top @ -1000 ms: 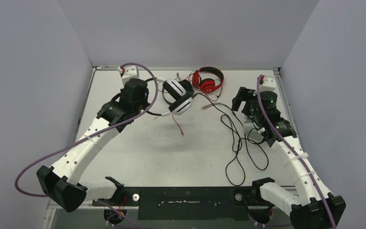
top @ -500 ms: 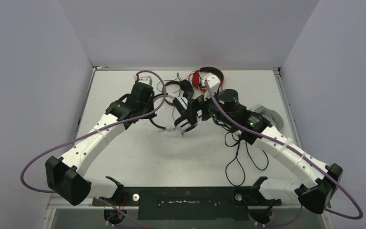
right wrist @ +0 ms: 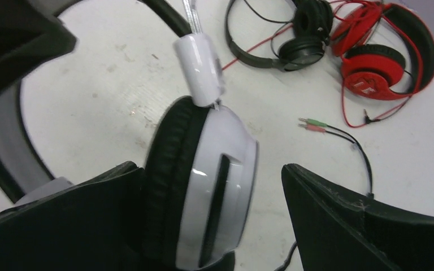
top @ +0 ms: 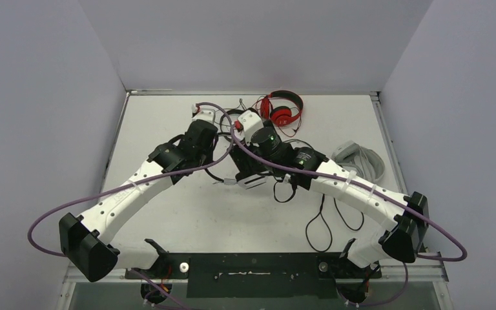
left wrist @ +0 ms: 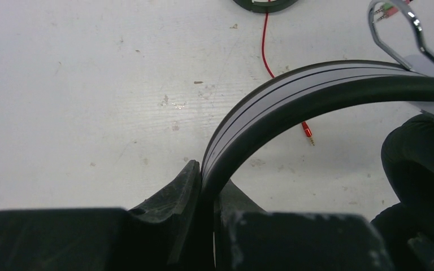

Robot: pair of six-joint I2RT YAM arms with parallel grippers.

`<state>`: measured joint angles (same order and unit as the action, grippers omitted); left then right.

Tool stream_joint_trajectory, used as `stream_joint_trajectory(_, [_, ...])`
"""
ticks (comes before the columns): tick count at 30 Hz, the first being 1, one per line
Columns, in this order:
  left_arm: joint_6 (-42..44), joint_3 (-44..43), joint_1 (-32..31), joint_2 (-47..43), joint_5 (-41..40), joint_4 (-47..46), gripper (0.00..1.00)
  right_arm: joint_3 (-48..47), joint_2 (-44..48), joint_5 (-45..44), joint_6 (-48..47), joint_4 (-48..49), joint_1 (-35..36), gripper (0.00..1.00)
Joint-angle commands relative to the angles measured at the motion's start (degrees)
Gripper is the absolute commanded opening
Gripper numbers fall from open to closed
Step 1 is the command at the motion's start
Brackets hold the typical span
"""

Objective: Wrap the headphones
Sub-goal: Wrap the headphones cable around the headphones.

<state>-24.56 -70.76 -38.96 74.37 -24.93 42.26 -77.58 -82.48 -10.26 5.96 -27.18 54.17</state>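
Note:
The white-and-black headphones (top: 253,182) hang between both grippers near the table's middle. My left gripper (left wrist: 206,180) is shut on their black headband (left wrist: 294,90). My right gripper (right wrist: 210,168) is open around one white ear cup (right wrist: 226,180); the cup's black pad rests against the left finger and a gap separates it from the right finger (right wrist: 339,220). In the top view the left gripper (top: 218,160) and right gripper (top: 248,173) stand close together. Their black cable (top: 320,226) trails in loops toward the near right.
Red headphones (top: 283,110) lie at the back centre, with all-black headphones (right wrist: 299,39) just left of them. Light grey headphones (top: 360,157) lie at the right. A red cable (left wrist: 267,51) and green and pink plugs (right wrist: 313,124) lie on the white table (top: 168,213).
My right arm swung from the right side to the centre and opened wide around the ear cup. The left gripper carried the headband nearer and rightward. The grey headphones came into view.

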Motion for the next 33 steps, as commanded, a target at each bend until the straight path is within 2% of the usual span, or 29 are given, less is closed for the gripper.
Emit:
stream_joint_trajectory(1, [2.85, -2.21, -0.28, -3.80, -2.95, -5.82, 0.00, 0.16, 1.84, -11.19, -2.03, -1.85, -0.37, 1.00])
stream_joint_trajectory(3, [4.92, -1.90, -0.37, -4.47, -1.98, -6.11, 0.00, 1.65, 2.70, -13.30, -1.03, -1.93, -2.58, 1.00])
stream_joint_trajectory(7, [8.57, -0.63, -0.56, -5.68, 2.09, -7.05, 0.00, 2.84, 3.37, -9.72, 3.26, -1.91, -10.55, 1.00])
stream_joint_trajectory(13, [11.37, 0.58, -0.85, -5.31, 8.03, -6.34, 0.00, 4.60, 4.74, -8.13, 2.50, 1.70, -11.11, 0.97])
stream_joint_trajectory(20, [3.92, -2.51, -0.01, -0.79, 2.76, -2.31, 0.00, 7.52, 8.73, 3.38, 0.79, 3.40, -11.02, 0.99])
stream_joint_trajectory(28, [0.17, -6.23, 1.26, 4.82, 9.73, -2.57, 0.00, 11.23, 9.57, 4.38, 2.08, 0.96, -11.15, 1.00])
stream_joint_trajectory(33, [-3.20, -7.63, 4.46, 8.46, 12.16, 0.25, 0.00, 16.05, 14.09, 5.12, 2.57, 5.38, -11.24, 1.00])
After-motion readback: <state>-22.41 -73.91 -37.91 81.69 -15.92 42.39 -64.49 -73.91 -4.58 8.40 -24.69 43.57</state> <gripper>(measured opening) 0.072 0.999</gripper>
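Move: My right hand is open and empty, about the striped headphones. Their far ear cup sits roughly 4 cm ahead and 1 cm right of it, a couple of centimetres lower; the near cup is some 6 cm back, 3 cm right and 4 cm lower. The cable loops lie about 15 cm back and 28 cm right, down on the table. From my left hand, pinching the headband, the far cup is about 9 cm right and 1 cm ahead. I swing my right hand some 7 cm to the right and 5 cm forward by the far ear cup, turning it clockwise about 15 degrees, then draw it back about 4 cm while it turns partly back and finally sinks, jaws still wide open. My left hand keeps its pinch on the headband, lifts slightly, then carries the headphones about 3 cm right and down. ##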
